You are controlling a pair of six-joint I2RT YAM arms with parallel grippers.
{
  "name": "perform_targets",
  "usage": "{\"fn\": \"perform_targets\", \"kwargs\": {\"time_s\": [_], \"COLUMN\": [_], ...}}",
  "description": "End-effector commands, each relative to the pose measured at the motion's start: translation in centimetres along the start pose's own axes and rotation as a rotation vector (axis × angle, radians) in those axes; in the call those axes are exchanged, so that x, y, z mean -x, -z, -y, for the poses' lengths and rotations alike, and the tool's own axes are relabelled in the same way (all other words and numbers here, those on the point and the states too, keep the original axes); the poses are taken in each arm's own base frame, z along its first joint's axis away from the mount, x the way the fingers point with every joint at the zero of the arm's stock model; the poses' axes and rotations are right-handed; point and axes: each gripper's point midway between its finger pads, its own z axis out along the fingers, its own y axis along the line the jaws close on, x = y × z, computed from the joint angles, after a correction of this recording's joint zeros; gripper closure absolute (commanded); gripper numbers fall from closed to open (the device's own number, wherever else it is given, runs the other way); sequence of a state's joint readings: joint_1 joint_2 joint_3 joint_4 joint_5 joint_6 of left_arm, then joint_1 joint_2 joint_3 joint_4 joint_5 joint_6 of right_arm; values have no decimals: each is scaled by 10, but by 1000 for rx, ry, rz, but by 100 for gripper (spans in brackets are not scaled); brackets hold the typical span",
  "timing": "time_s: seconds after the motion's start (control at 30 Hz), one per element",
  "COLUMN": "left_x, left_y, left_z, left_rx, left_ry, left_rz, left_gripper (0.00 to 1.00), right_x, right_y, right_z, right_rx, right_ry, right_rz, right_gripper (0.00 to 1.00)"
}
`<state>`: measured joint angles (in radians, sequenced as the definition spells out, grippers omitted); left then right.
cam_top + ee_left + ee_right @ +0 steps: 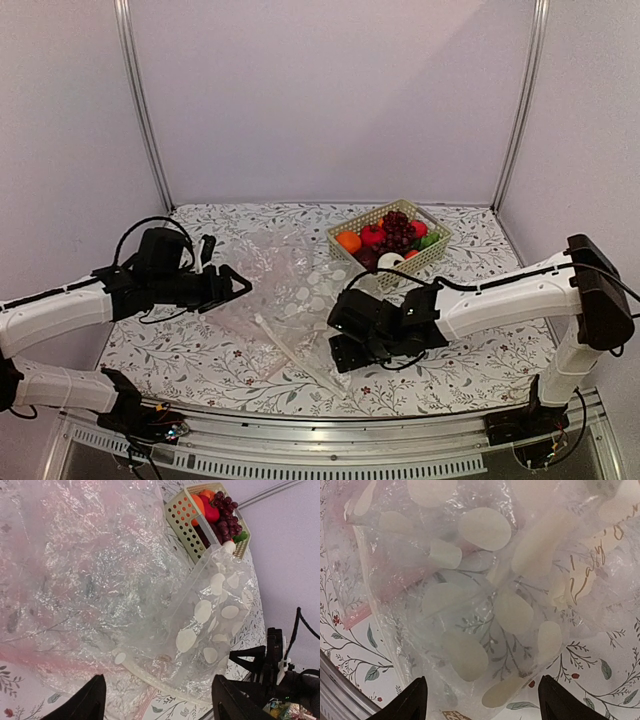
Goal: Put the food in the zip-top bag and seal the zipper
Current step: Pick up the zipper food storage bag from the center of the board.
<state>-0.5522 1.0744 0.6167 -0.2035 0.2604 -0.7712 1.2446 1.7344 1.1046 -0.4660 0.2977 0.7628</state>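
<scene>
The dotted zip-top bag lies crumpled mid-table, its pale zipper running toward the front edge. The purple grapes and the red fruit sit in the basket behind it. My left gripper hovers open at the bags' left edge. In its wrist view the left gripper frames the zipper and the dotted bag. My right gripper is at the bag's right side. In the right wrist view the right gripper stands open over the dotted bag, holding nothing.
A plain clear bag lies under and left of the dotted one. The basket also holds an orange fruit, a white item and something green. Metal frame posts and walls enclose the table.
</scene>
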Motion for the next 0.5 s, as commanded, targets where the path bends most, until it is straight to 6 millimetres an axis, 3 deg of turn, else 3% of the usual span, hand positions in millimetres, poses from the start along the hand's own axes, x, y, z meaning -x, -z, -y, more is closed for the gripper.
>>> {"fn": "perform_targets", "kwargs": {"time_s": [0.0, 0.2, 0.47], "left_x": [-4, -3, -1], "left_y": [5, 9, 13], "left_z": [-7, -5, 2], "left_rx": [11, 3, -21], "left_ry": [-18, -20, -50], "left_rz": [-19, -15, -19], "left_gripper": [28, 28, 28], "right_x": [0, 2, 7], "right_y": [-14, -19, -20], "right_z": [3, 5, 9], "right_rx": [-80, -114, -107], "right_ry": [4, 11, -15], "right_rz": [-13, -10, -18], "right_gripper": [28, 44, 89]}}
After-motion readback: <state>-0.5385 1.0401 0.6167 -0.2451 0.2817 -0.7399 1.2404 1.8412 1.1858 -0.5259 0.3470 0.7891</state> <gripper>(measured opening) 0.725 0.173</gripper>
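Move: The printed bag's near-right corner lies almost straight beneath the right fingers, about 1 cm ahead and some 3 cm down. From the right hand, the bag's white zipper strip centres about 8 cm left and 3 cm ahead, 3 cm lower; the food basket stands roughly 31 cm ahead and 11 cm right, at about hand height. From the left hand, that corner is about 19 cm right, 7 cm back and 11 cm down. Lower the right gripper about 2 cm onto the bag's near-right corner, easing it some 1 cm forward, with the fingers pointing steeply down and the wrist nearly steady. Shut the wide-open fingers as it settles, pinching the loose film between their tips. ##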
